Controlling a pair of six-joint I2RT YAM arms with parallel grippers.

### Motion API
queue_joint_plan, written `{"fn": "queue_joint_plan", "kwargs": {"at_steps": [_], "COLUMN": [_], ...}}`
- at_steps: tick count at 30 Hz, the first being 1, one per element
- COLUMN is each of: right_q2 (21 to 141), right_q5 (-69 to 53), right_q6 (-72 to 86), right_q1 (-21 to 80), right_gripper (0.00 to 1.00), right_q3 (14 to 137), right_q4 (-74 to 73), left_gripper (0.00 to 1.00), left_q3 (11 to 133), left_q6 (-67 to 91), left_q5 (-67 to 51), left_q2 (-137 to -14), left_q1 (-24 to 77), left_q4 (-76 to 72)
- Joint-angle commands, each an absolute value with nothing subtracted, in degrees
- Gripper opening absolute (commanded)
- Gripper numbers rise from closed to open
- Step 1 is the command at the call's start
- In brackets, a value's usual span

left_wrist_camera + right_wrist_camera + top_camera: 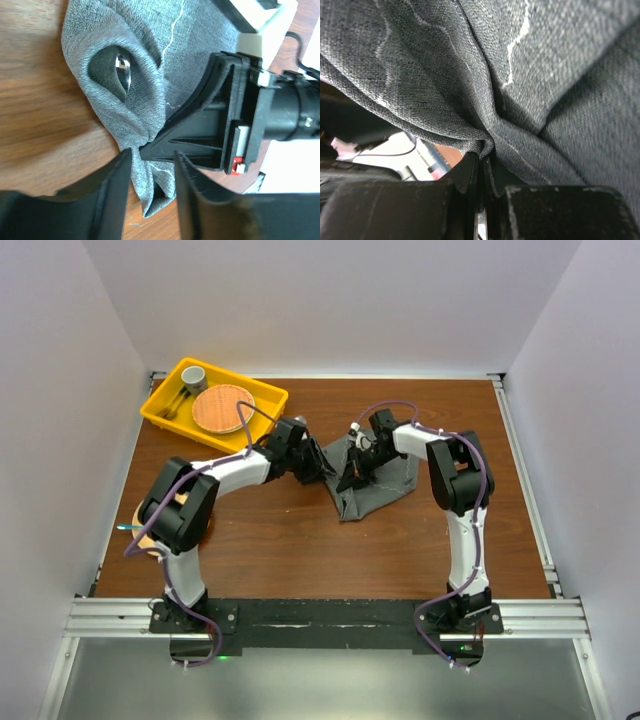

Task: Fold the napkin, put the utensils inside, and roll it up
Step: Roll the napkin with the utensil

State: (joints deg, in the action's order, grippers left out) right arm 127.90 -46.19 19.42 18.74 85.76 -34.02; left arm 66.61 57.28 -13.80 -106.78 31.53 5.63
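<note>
The grey-green napkin (385, 485) lies bunched and partly rolled at the table's middle. In the left wrist view the napkin (145, 55) forms a tube, and a shiny metal utensil (123, 67) shows inside its opening. My right gripper (350, 480) is shut on a pinched fold of the napkin (545, 75), with the jaws closed tight (481, 157). My left gripper (318, 465) is open, and its fingers straddle the napkin's lower corner (152, 155) right beside the right gripper's tip. The pale stitched line shows on the cloth.
A yellow tray (160, 410) at the back left holds a round woven plate (223, 407), a grey cup (193, 375) and a utensil. Another plate (148, 530) sits under my left arm's elbow at the left edge. White walls surround the table.
</note>
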Motion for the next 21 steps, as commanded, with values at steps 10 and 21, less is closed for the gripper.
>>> {"fn": "queue_joint_plan", "kwargs": {"at_steps": [10,21], "right_q2": [131.39,130.26], "right_q5": [-17.58,-22.58], "right_q6": [12.39,10.99], "right_q1": [19.25,19.25], "right_gripper": [0.0,0.0], "right_q3": [86.22,86.31], "right_q4": [-34.8,-36.47], "left_gripper": [0.28,0.09], "left_q3": [69.34,71.01], "left_q6": [59.33,59.15], "left_q5": [-18.55,-17.58], "left_q2": [-112.4,-121.55], "left_q1": [30.94,28.92], "left_q4": [-6.14,-8.62]}}
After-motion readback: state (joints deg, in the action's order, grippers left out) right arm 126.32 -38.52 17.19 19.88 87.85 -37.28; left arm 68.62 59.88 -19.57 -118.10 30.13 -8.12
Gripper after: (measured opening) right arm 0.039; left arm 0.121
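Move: The part of the napkin roll beside the right gripper's pinch lies about 3 cm ahead, 2 cm to the right and 4 cm below the left hand. The right fingertips, holding the roll, are roughly 1 cm ahead, 3 cm right and 5 cm down; the spoon's bowl shows in the roll's mouth some 7 cm ahead, 2 cm right and 5 cm below. From the right hand, that part is about 2 cm ahead, 1 cm left and 1 cm above. The left fingers close from about half open to nearly shut and pinch the napkin roll right beside the right fingertips. To get there the hand slides some 2 cm to the right, nearly level, then goes down and forward, about 3.5 cm lower and 3 cm farther out in all. The right hand keeps its shut pinch, shifts about 1 cm forward and right, then stays. ##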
